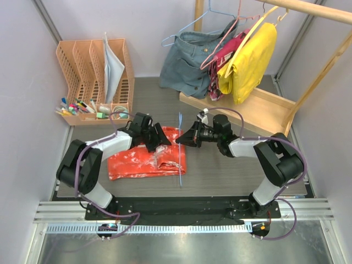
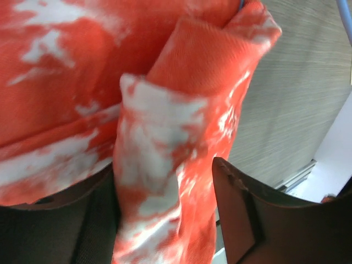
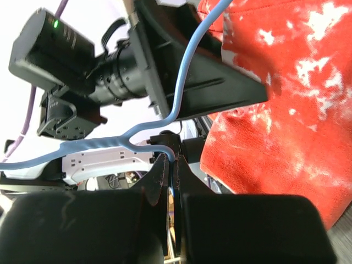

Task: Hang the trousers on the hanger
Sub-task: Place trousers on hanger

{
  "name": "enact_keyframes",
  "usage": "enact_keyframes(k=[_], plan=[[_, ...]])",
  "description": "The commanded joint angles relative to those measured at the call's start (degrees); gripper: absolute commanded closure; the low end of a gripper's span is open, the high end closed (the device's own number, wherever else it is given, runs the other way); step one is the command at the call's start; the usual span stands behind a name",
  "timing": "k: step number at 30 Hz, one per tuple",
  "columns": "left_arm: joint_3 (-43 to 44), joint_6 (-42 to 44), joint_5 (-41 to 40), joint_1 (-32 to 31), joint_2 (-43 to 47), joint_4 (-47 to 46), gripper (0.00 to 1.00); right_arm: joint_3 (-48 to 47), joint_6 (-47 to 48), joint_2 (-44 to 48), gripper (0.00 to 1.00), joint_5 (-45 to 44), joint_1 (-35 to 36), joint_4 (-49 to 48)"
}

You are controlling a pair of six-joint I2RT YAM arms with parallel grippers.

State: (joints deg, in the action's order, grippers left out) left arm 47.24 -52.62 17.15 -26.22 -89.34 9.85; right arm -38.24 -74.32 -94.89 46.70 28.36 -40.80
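Note:
The red-orange trousers [image 1: 144,160] with white splotches lie folded on the table in front of the left arm. My left gripper [image 1: 160,138] is at their upper right corner. In the left wrist view a raised fold of the trousers [image 2: 181,71] runs between its fingers. My left gripper [image 2: 165,176] is open: the cloth rests on the left finger and a slim gap shows beside the right one. The light-blue hanger [image 1: 180,151] stands on edge along the trousers' right side. My right gripper [image 1: 185,138] is shut on its wire. In the right wrist view the hanger [image 3: 187,71] bends down into my right gripper [image 3: 173,162], with the trousers [image 3: 286,93] on the right.
A wooden rack [image 1: 258,107] at the back right carries a grey-blue denim garment [image 1: 190,63], a pink one [image 1: 230,49] and a yellow one [image 1: 252,55]. An orange file organiser [image 1: 91,69] with pens [image 1: 80,107] stands at the back left. Walls close in both sides.

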Motion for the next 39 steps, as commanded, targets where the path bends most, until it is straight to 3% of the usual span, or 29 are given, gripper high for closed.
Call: enact_keyframes(k=[1, 3, 4, 11, 17, 39], plan=[[4.1, -0.8, 3.4, -0.5, -4.0, -3.7, 0.59, 0.5, -0.6, 3.7, 0.99, 1.0, -0.1, -4.6], [6.1, -1.2, 6.0, -0.5, -4.3, -3.8, 0.82, 1.0, 0.5, 3.8, 0.99, 0.6, -0.3, -3.9], [7.1, -1.5, 7.0, -0.5, -4.0, -3.7, 1.00, 1.1, 0.7, 4.0, 0.99, 0.4, -0.8, -3.5], [17.9, -2.0, 9.7, -2.5, 2.7, 0.9, 1.00, 1.5, -0.2, 5.1, 0.99, 0.8, -4.0, -5.6], [21.3, -2.0, 10.8, -2.5, 6.7, 5.2, 1.00, 1.9, -2.1, 5.6, 0.99, 4.4, -6.2, -8.7], [34.5, -1.6, 16.6, -3.8, 7.8, 6.9, 1.00, 3.4, 9.6, 2.1, 0.99, 5.6, -5.9, 3.4]])
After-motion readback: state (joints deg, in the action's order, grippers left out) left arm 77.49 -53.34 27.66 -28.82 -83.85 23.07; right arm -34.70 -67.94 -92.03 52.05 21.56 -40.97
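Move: The left hand's open fingers already straddle the raised fold of the trousers, which lies about 2 cm below it and 2 cm to its right. The hanger stands some 7 cm to the left hand's right, level with it front to back, and the flat part of the trousers lies about 6 cm left, 5 cm back and 6 cm below. From the right hand, shut on the hanger, the fold is roughly 6 cm left, 2 cm back and 10 cm lower. The left hand pinches the fold and lifts about 22 cm; the right carries the hanger 4 cm left. ##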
